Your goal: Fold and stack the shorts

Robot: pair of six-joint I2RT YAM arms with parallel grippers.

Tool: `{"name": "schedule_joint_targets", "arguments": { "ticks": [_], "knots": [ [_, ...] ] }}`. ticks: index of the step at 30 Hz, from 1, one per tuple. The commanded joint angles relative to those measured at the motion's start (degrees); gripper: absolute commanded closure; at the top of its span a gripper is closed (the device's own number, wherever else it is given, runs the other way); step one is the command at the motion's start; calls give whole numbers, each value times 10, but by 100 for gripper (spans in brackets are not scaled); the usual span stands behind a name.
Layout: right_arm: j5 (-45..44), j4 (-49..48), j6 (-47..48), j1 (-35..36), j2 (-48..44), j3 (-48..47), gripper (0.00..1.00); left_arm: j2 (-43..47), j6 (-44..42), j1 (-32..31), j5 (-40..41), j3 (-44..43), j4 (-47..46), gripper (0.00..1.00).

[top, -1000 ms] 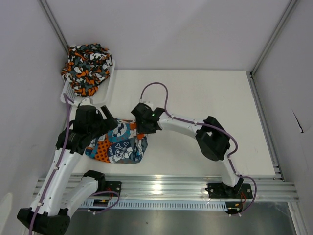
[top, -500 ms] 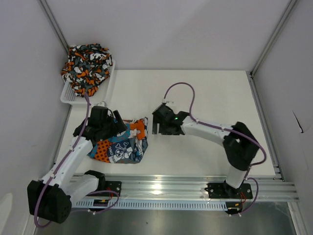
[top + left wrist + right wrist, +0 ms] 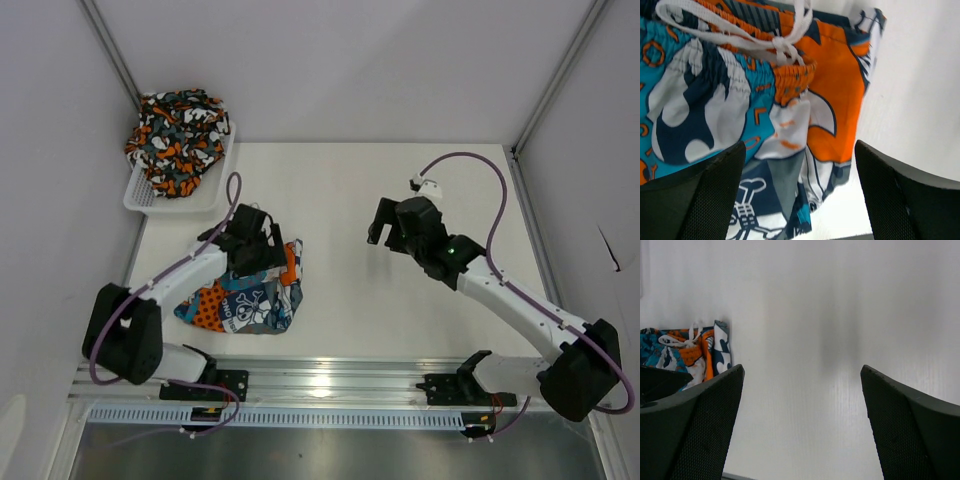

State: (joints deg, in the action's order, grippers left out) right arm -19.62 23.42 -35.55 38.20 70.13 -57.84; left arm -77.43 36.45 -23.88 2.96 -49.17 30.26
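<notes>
The teal-blue, orange and white skull-print shorts (image 3: pixel 245 300) lie bunched on the table's left half. Their white drawstring and orange waistband (image 3: pixel 790 75) show in the left wrist view. My left gripper (image 3: pixel 274 248) hovers open over their upper right corner, and cloth shows under the gap (image 3: pixel 799 145) but nothing is gripped. My right gripper (image 3: pixel 388 234) stands open over bare table to the right, well apart from the shorts, with nothing between its fingers (image 3: pixel 801 369). The shorts' edge (image 3: pixel 695 352) shows at the far left of the right wrist view. The camouflage shorts (image 3: pixel 178 138) sit heaped in the basket.
The white mesh basket (image 3: pixel 140 198) stands at the table's back left corner. Grey walls close in both sides and the back. An aluminium rail (image 3: pixel 330 385) with both arm bases runs along the near edge.
My right gripper has opened, let go of the shorts and swung away to the right. My left gripper has shifted right along the shorts' upper edge.
</notes>
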Motion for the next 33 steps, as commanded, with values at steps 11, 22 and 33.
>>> {"name": "schedule_joint_targets", "arguments": {
  "ticks": [11,22,33],
  "knots": [
    [55,-58,55,-67,-61,51,0,-183,-15,2,24,-69,9,14],
    [112,-106,76,-105,-55,73,0,-194,-23,66,51,-32,61,13],
    [165,-169,70,-124,-75,141,0,-159,-39,156,71,-8,54,13]
  ]
}}
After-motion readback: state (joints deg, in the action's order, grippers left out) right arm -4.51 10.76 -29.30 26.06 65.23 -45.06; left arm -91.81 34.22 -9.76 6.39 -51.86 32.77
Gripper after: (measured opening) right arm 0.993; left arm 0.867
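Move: The folded shorts lie below the left hand, their middle about 6 cm back and 5 cm to its left, some 7 cm down; their tied drawstring is around 3 cm ahead, 1 cm left. The white tray stands about 19 cm ahead and 22 cm left, with the patterned heap roughly 6 cm beyond its middle. From the right hand, the folded shorts' middle lies some 32 cm left, 8 cm back and well below. The folded shorts get the left hand's open fingers set down on them just behind the drawstring: the hand sinks about 6 cm, easing slightly forward, its fingers tipping steeper. Staying low, it then drags the cloth some 8 cm left, turning a little counter-clockwise. The empty right hand, wide open, drifts about 3.5 cm right, away from the shorts, then sinks 3 cm. ##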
